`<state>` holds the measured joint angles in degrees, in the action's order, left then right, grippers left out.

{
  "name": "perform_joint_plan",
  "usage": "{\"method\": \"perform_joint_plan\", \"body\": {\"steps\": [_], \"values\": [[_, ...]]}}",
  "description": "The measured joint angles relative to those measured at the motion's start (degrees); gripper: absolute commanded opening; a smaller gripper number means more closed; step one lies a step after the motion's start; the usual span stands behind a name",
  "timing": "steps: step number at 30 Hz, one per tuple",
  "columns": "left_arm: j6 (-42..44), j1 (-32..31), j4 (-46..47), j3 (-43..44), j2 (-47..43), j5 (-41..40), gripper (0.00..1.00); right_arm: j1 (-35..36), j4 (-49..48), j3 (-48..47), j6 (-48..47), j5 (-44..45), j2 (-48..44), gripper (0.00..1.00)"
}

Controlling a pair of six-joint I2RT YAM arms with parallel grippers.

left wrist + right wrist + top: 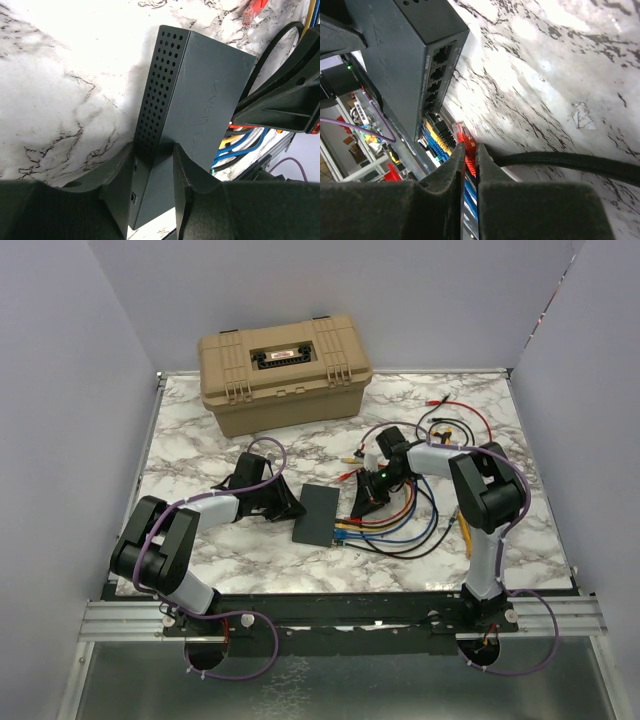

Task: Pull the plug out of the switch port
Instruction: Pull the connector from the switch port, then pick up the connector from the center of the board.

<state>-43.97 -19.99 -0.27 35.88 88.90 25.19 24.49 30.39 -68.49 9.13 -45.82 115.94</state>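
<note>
The switch (322, 515) is a thin black box lying between the two arms. In the left wrist view my left gripper (152, 150) is shut on the near end of the switch (200, 100), one finger on each flat face. My left gripper (290, 508) sits at the switch's left edge. My right gripper (469, 150) is shut on the red plug (465, 136). The plug's clear tip stands free, just off the port row (434, 80) of the switch (395, 45). Upper ports look empty; black, yellow and blue plugs (436, 140) fill the lower ones. My right gripper (362, 502) is at the switch's right edge.
A tan toolbox (285, 370) stands at the back. Loops of blue, black, yellow and red cable (400, 525) lie right of the switch under the right arm. A thick black cable (570, 162) runs beside the right fingers. Loose red leads (460, 405) lie at the back right.
</note>
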Motion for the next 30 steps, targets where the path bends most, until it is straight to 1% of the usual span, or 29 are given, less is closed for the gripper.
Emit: {"method": "perform_joint_plan", "body": {"steps": [4, 10, 15, 16, 19, 20, 25, 30], "values": [[0.00, 0.00, 0.00, -0.02, -0.09, 0.00, 0.00, -0.13, 0.79, 0.02, -0.17, 0.17, -0.46, 0.00], [0.02, 0.00, -0.02, -0.02, -0.26, -0.02, 0.00, -0.24, 2.43, -0.28, -0.20, 2.82, -2.64, 0.00], [0.04, 0.00, -0.02, 0.00, -0.31, 0.00, 0.00, -0.24, 2.93, -3.63, 0.07, 3.93, -5.18, 0.02], [0.04, 0.00, -0.02, 0.00, -0.31, 0.00, 0.00, -0.24, 2.84, -4.59, 0.26, 4.17, -5.62, 0.06], [0.07, 0.00, -0.07, 0.07, -0.28, 0.00, 0.00, -0.24, 2.60, -7.10, 0.66, 4.92, -6.91, 0.30], [0.07, 0.00, -0.09, 0.09, -0.26, 0.00, 0.00, -0.24, 2.58, -7.85, 0.70, 5.46, -7.30, 0.35], [0.35, 0.00, -0.66, 0.55, 0.11, 0.09, 0.00, -0.35, 2.97, -8.85, 0.68, 10.67, -8.09, 0.44], [0.55, 0.00, -1.31, 1.03, 0.63, 0.13, 0.00, -0.46, 4.48, -7.91, 0.96, 20.26, -9.11, 0.52]]}}
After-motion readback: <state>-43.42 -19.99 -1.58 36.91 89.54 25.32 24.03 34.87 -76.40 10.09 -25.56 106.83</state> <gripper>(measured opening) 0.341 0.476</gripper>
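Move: The red plug, already out of its port, sits right at the right hand's fingertips. From that hand the switch's middle is about 8 cm to the left and level fore and aft, with the blue plug still in its side some 4 cm back and 3 cm left. A loose red plug lies roughly 8 cm ahead and 2 cm left. For the left hand, the held red plug is some 12 cm to the right and 2 cm back. The freed red plug is let go: the right hand eases slightly right, then lifts up and forward, its fingers opening to about half once it is some 5 cm higher, well clear of the switch. It goes on forward to nearly 7 cm, swings right while sinking a little, and tilts up some 20 degrees. The left hand stays put, still gripping the switch's left side. ##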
